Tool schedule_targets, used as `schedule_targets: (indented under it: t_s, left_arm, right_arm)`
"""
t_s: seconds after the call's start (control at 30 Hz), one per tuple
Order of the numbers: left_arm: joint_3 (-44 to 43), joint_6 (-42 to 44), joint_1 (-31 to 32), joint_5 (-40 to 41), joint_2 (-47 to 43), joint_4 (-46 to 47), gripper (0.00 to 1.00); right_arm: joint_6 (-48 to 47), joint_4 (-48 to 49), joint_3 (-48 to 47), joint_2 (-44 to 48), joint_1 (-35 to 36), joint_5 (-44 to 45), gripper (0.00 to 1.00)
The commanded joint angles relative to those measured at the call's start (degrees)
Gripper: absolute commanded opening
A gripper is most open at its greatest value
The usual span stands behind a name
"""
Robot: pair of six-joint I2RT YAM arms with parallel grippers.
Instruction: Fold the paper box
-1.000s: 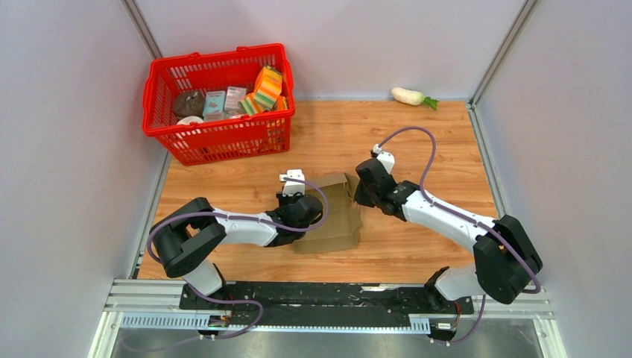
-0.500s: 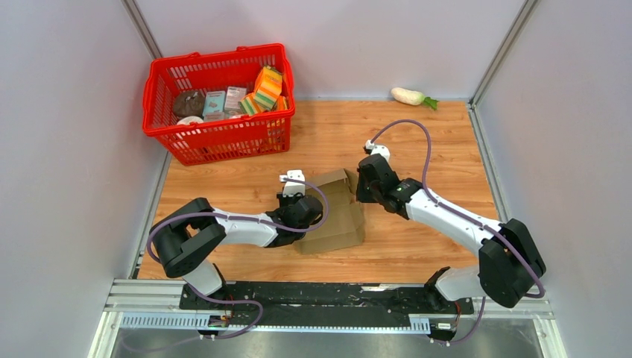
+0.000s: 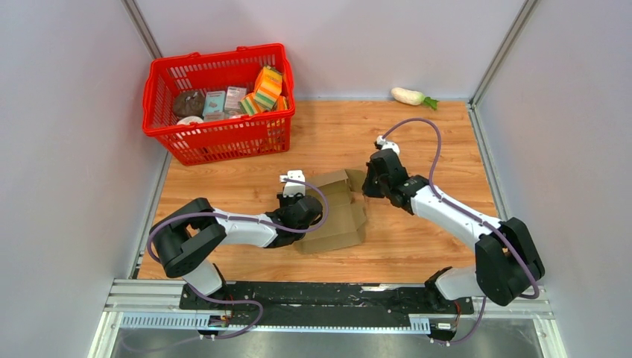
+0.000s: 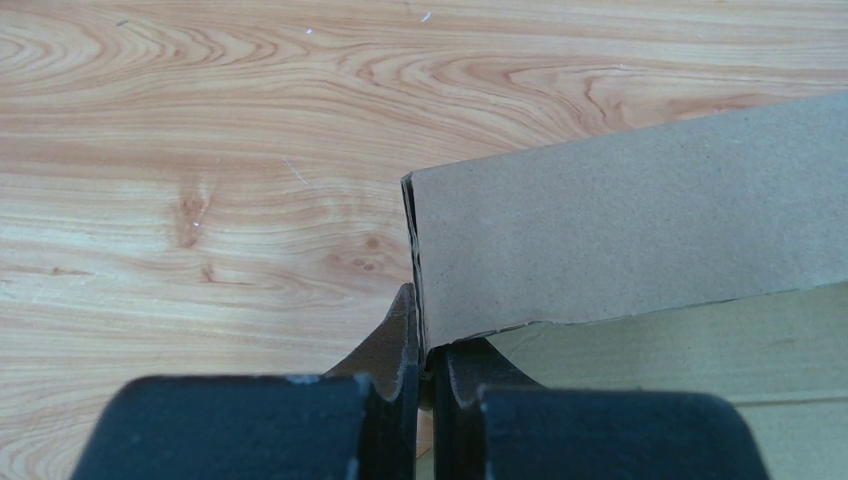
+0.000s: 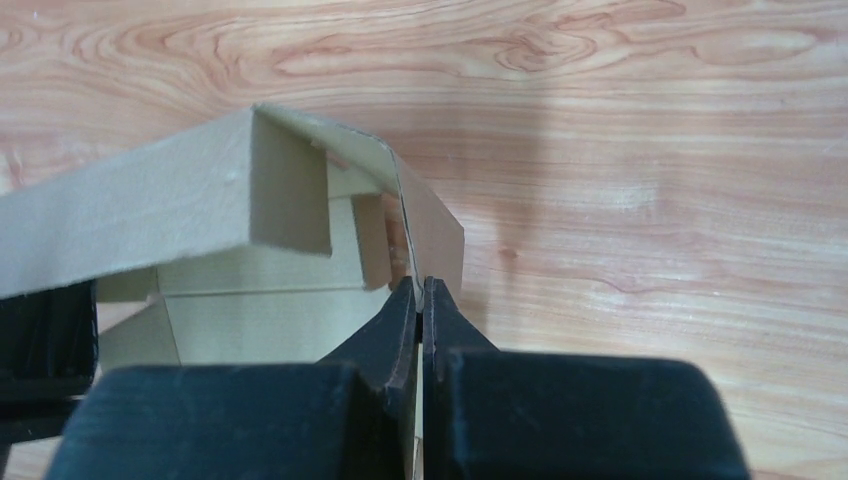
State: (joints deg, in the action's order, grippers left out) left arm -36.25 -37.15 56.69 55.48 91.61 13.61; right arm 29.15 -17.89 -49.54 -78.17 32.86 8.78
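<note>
The paper box, plain brown cardboard and partly folded, lies on the wooden table between my two arms. My left gripper is at the box's left side. In the left wrist view its jaws are shut on the lower corner of an upright side wall. My right gripper is at the box's far right corner. In the right wrist view it is shut on a thin side flap, beside the raised far wall. The box's inside stands open to view.
A red plastic basket with several packaged groceries stands at the back left. A white radish toy lies at the back right by the wall. Grey walls close in the left, right and far sides of the table.
My right gripper has moved a little away and to the right with the flap, and the box's right side has spread outward. The left arm has stayed in place.
</note>
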Motion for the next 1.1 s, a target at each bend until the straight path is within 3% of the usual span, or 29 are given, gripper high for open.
schedule_targets:
  t_s: [0.0,0.17,0.37,0.47,0.73,0.8,0.87,0.97,1.07]
  left_arm:
    - [0.9,3.0,0.6,-1.3,0.8,-2.4,0.0]
    - [0.8,2.9,0.6,-1.3,0.6,-3.1,0.0]
    - [-0.3,2.3,0.6,-1.5,0.4,-4.1,0.0]
    - [-0.7,2.0,0.7,-1.8,0.4,-4.5,0.0]
    - [-0.8,1.2,0.7,-1.3,0.4,-5.1,0.0]
    - [-0.8,1.2,0.7,-1.3,0.6,-5.1,0.0]
    - [-0.8,1.1,0.7,-1.3,0.7,-5.1,0.0]
    - [-0.5,1.2,0.7,-1.2,0.8,-5.1,0.0]
    - [0.0,1.4,0.6,-1.2,0.7,-4.6,0.0]
  right_arm:
    - [8.2,2.3,-3.7,-0.5,-3.2,-1.8,0.0]
    - [15.2,-4.2,-6.8,-2.4,-6.1,-4.0,0.0]
    - [27.6,-4.0,-5.7,-1.7,-5.3,-9.9,0.01]
    - [29.3,-5.6,-5.2,-1.8,-3.5,-6.1,0.03]
    - [35.7,1.1,3.4,0.7,3.3,1.8,0.06]
    - [34.3,4.1,5.6,1.2,4.9,3.4,0.07]
    - [31.3,7.0,7.3,2.1,7.1,4.6,0.13]
    - [19.0,14.5,10.9,4.2,7.7,-0.8,0.32]
    - [4.2,12.3,9.4,5.7,7.4,-7.3,0.45]
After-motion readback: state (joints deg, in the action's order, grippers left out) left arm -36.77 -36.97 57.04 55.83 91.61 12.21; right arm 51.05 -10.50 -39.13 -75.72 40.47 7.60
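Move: The right fingers already pinch the near edge of the box's right side flap, whose middle lies about 3 cm ahead and 2 cm left, level with them. The raised far panel's middle is some 10 cm left and 3 cm ahead. The box floor's middle lies roughly 9 cm left, 6 cm back and 7 cm down; the small right tab is 6 cm back, 1 cm left and 6 cm down. From the left hand the flap lies 17 cm right, 3 ahead and 3 up. Forward and to the right by barely 1 cm with the pinched side flap goes the right hand, then it reverses, turning clockwise and tipping downward, some 30 degrees in all. It comes about 6 cm back, 5 cm left and 3 cm down over the open box, its fingers opening partway and leaving the flap. The left hand stays put, still pinching the doubled edge of the far panel's left end. ##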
